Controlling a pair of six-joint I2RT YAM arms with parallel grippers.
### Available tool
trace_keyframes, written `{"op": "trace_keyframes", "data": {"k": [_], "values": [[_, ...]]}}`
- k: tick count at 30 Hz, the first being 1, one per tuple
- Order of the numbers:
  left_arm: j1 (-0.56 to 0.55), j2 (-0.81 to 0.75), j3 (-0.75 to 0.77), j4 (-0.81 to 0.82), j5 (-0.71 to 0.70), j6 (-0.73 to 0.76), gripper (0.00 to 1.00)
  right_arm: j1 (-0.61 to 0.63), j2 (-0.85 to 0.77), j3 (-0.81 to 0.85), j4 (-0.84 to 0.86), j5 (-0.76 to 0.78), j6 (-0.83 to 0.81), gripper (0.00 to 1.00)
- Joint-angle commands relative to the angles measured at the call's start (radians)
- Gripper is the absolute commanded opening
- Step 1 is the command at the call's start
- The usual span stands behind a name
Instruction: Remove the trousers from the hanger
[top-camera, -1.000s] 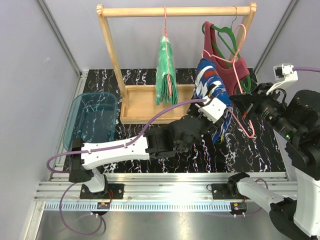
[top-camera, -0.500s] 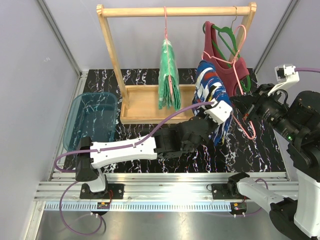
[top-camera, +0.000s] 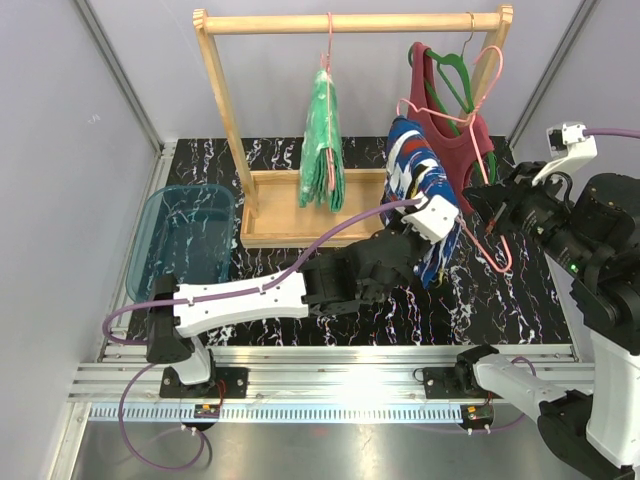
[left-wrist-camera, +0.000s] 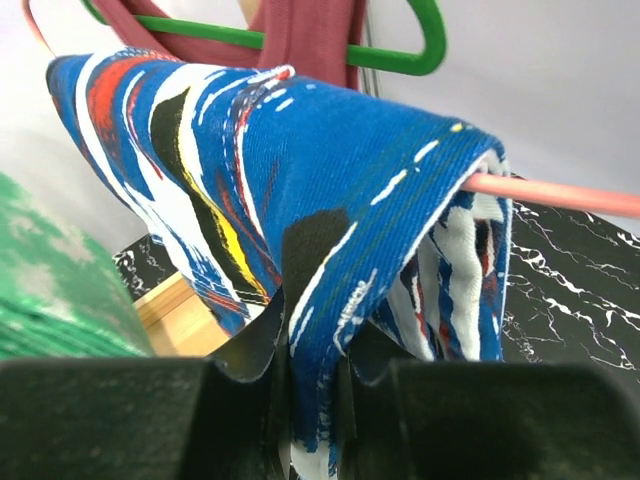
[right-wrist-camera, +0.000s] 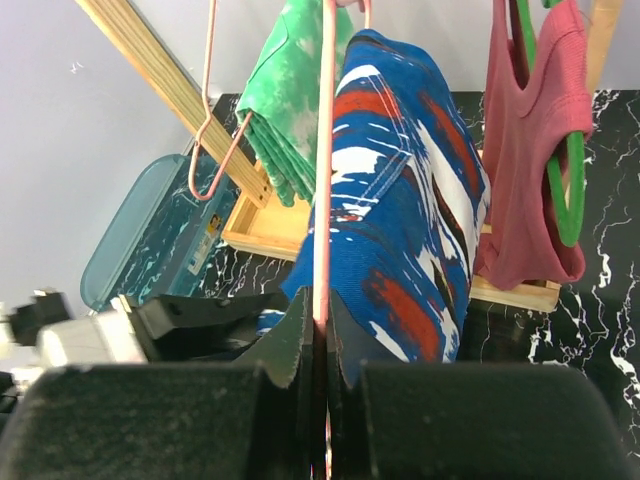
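The blue patterned trousers (top-camera: 415, 165) hang folded over the bar of a pink hanger (top-camera: 497, 262), in front of the rack. In the right wrist view my right gripper (right-wrist-camera: 320, 320) is shut on that hanger's thin pink rod (right-wrist-camera: 326, 150), with the blue trousers (right-wrist-camera: 400, 220) just beyond. My left gripper (left-wrist-camera: 312, 370) is shut on the lower hem of the blue trousers (left-wrist-camera: 330, 150); the pink hanger bar (left-wrist-camera: 560, 193) pokes out of the fold at right. The green-and-white trousers (top-camera: 322, 140) hang on another pink hanger from the rail.
The wooden rack (top-camera: 350, 22) stands on a wooden tray base (top-camera: 290, 215) at the back. A maroon tank top (top-camera: 450, 130) on a green hanger (top-camera: 455, 75) hangs at the rail's right end. A teal bin (top-camera: 185, 245) sits at the left.
My left gripper has closed onto the blue trousers' hem and shifted slightly right. The green trousers have swung a little to the left.
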Motion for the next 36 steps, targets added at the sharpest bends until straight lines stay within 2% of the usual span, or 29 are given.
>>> {"op": "trace_keyframes", "data": {"k": [1,7,15,29,36], "values": [[-0.001,-0.116,0.044,0.082,-0.015,-0.024,0.0,0.0,-0.008,0.013,0.171,0.009,-0.037,0.0],[-0.021,-0.168,0.077,0.156,0.036,0.01,0.0,0.0,-0.064,-0.127,0.235,-0.087,0.006,0.0],[-0.055,-0.18,0.119,0.283,0.025,0.1,0.0,0.0,-0.107,-0.248,0.214,-0.107,0.017,0.0],[-0.107,-0.205,0.209,0.426,-0.025,0.341,0.0,0.0,-0.268,-0.55,0.133,-0.038,0.018,0.0],[-0.107,-0.202,0.297,0.495,-0.056,0.539,0.0,0.0,-0.319,-0.685,0.133,-0.047,0.026,0.0]]}}
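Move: The folded blue trousers are already pinched at their near edge by the left hand; their middle lies about 5 cm ahead of it and 3 cm higher. The pink hanger is some 7 cm ahead, 5 cm right and 9 cm above that hand, the green trousers 9 cm ahead and 13 cm left. From the right hand, which grips the hanger's side, the blue trousers lie roughly 6 cm ahead, 6 cm left and 6 cm lower; the maroon top is about 16 cm ahead, straight on. The blue trousers are drawn upward by the left hand, about 15 cm, with a slighter shift back and to the left and the fingers tilting up some 15 degrees. The pink hanger stays pinched in the right hand, which edges left at first, then sinks ever faster, about 14 cm in all, pulling hanger and cloth apart. Both grips stay shut. ##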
